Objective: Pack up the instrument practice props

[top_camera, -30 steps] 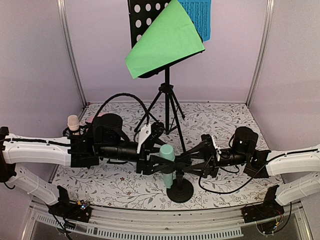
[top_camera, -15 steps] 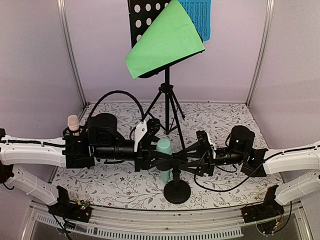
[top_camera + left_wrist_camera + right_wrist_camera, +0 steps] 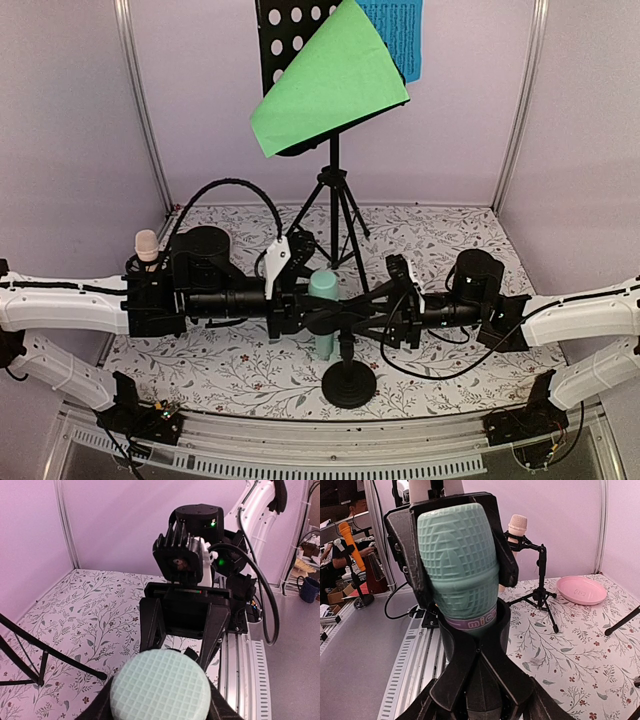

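The mint microphone (image 3: 324,285) stands upright in the black clip (image 3: 470,630) of a stand with a round base (image 3: 348,385), near the table's front middle. My left gripper (image 3: 312,312) reaches in from the left and is shut on the microphone's head (image 3: 159,682), its fingers (image 3: 402,545) pressed against both sides. From the right, my right gripper (image 3: 352,322) is shut on the clip below the head. The beige microphone (image 3: 147,245) sits on its small tripod at the left. At the back, the black perforated music rack (image 3: 290,40) holds a green sheet (image 3: 330,80) and a blue sheet (image 3: 400,35).
The music rack's tripod legs (image 3: 335,215) spread on the flowered table just behind both grippers. A pink plate (image 3: 581,589) lies near the beige microphone's tripod (image 3: 540,597). Purple walls close in the left, right and back sides. A metal rail (image 3: 320,455) runs along the front edge.
My left gripper has closed on the mint microphone's head. Both grippers, the microphone and its stand have shifted a little to the left.
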{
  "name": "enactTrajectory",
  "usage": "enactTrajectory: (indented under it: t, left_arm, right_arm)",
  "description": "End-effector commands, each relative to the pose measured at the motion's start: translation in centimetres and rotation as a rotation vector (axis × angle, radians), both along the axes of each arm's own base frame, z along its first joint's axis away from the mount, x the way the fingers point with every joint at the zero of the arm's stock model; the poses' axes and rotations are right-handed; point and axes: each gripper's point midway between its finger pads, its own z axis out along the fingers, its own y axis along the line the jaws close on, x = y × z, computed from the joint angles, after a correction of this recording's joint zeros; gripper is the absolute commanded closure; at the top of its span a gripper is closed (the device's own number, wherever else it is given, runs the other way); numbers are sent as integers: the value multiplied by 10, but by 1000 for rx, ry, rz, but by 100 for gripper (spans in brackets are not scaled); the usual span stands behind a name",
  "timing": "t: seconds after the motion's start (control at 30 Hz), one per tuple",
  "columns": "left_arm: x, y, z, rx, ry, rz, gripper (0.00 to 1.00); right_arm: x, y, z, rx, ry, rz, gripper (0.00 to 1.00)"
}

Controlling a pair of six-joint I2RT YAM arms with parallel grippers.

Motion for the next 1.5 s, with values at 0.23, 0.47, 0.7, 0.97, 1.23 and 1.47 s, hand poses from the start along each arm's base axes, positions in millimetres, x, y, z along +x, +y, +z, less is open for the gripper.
enactTrajectory:
  t: [0.23,0.47,0.7,0.97,1.23,1.47]
  left_arm:
    - [-2,-3,82,-123,-73,16,70]
    - [-2,-7,106,-143,-81,4,71]
    - [3,3,130,-143,-81,64,73]
    - [21,32,131,-104,-79,259,74]
    - [50,59,82,-1,-55,478,74]
    - [82,58,27,115,1,561,77]
  right_arm:
    - [26,-10,0,-46,-57,-165,97]
    - [33,-17,6,-40,-82,-231,97]
    - [46,-21,3,-59,-89,-307,98]
    - [61,-30,-1,-80,-100,-410,98]
    - [71,-45,3,-78,-84,-514,99]
    - [87,-62,-2,-98,-79,-641,99]
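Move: The left hand already holds the green microphone by its head; the stand's clip ring, still around its body, lies about 6 cm below that hand and a centimetre to its right. From the right hand, gripping the stand beside the clip, the ring is about 5 cm left and 1 cm above. The stand's round base is about 21 cm below the left hand, 5 cm right and 1 cm back; the music stand's nearest foot is some 14 cm ahead, 9 cm right and 22 cm below. Still pinching the green microphone's head, the left hand draws it up out of the clip, rising about 13 cm, then sinks a little while swinging left and forward some 5 cm each and turning counter-clockwise. The right hand keeps its grip on the stand, carrying it forward about 7 cm and a little right while turning clockwise about 30 degrees. ##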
